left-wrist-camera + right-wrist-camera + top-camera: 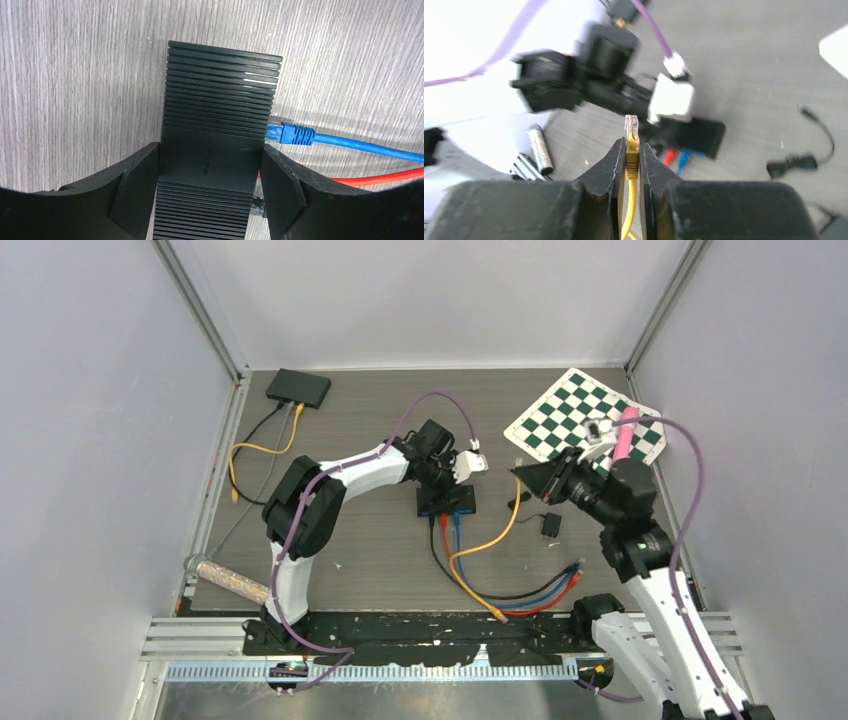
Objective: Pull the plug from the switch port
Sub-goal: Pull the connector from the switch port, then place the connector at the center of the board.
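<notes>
The black ribbed switch (447, 502) lies mid-table, and my left gripper (440, 480) is shut on it. In the left wrist view the two pads press on the sides of the switch (220, 100), with the left gripper (210, 150) straddling its smooth middle band. A blue plug (292, 134) sits in a port on its right side, with a red cable (380, 176) below it. The yellow plug (631, 137) is out of the switch and held in the air, pinched in my right gripper (632, 144). From above, the right gripper (520, 472) is right of the switch, and the yellow cable (487, 545) hangs down from it.
A second black box (298, 387) with yellow and black leads sits back left. A green chessboard (590, 425) with a pink object (628, 430) is back right. A small black adapter (550, 525) lies right of the switch. Blue, red and black cables (520, 595) curve along the front. A glittery tube (228, 580) lies front left.
</notes>
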`<state>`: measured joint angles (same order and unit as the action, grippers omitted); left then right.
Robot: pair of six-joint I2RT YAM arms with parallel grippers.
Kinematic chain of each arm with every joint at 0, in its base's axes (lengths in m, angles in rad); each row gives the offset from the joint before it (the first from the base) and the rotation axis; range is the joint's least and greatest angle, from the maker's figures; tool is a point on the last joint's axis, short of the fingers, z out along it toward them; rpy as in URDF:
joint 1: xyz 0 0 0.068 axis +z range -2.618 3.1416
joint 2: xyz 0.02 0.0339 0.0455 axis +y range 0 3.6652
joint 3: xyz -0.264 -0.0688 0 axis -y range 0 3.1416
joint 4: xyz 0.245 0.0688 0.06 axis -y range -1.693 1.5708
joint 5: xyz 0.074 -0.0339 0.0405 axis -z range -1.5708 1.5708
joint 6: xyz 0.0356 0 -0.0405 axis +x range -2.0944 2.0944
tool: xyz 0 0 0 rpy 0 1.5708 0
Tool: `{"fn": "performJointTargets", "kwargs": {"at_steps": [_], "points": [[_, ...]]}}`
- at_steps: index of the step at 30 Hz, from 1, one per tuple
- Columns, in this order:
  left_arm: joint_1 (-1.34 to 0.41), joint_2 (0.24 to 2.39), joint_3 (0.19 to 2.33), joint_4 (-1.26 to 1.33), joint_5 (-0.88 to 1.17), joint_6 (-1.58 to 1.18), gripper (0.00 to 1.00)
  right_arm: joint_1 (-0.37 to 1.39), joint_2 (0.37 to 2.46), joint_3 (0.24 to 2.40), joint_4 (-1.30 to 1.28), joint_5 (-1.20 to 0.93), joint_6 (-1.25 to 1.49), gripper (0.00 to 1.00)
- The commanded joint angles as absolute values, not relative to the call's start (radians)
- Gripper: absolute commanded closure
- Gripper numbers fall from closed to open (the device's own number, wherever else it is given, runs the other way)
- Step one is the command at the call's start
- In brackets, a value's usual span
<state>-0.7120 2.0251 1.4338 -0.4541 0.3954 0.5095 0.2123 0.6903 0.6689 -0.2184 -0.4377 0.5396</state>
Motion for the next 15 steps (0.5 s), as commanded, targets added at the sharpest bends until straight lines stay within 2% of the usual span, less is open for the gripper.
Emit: {"fn": "performJointTargets", "kwargs": {"at_steps": [1,5,9,11,14,15], "points": [[-0.708,2.042,1.451,-0.486,0.426,0.495,0.70,0.199,0.618,0.860,-0.264,-0.528,0.484,0.95],[-0.707,2.042,1.451,-0.486,0.425,0.495,0.70,0.196,0.615,1.008,-0.364,-0.571,0.416,0.95],[-0.707,2.043,1.451,-0.487,0.425,0.494,0.70,0.193,0.605,1.158,-0.481,-0.498,0.329,0.95],[-0.707,2.043,1.452,-0.486,0.425,0.494,0.70,0.193,0.609,1.193,-0.554,-0.394,0.273,0.95],[-0.708,2.043,1.452,-0.487,0.425,0.494,0.70,0.193,0.607,1.176,-0.612,-0.118,0.240,0.95],[-0.707,2.043,1.452,-0.486,0.425,0.494,0.70,0.192,0.604,1.141,-0.614,0.038,0.261,0.95]]}}
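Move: Still pinched in the right fingers, the yellow plug is already out and high in the air; the switch it came from lies about 7 cm ahead, 12 cm to the left and 23 cm below. The power adapter lies roughly 2 cm ahead and 9 cm to the right, and the cable's loose far end some 16 cm back and 1 cm to the left, both about 24 cm down. The left hand has the switch between its fingers, its middle about 1 cm below the hand point. Rising quickly away from the switch, the right hand carries the yellow plug up some 18 cm while drawing back about 5 cm, edging to the right only towards the end. Its fingertips tilt upward by roughly 25 degrees and keep their pinch, the cable trailing beneath. The left hand stays put, still clamping the switch. ##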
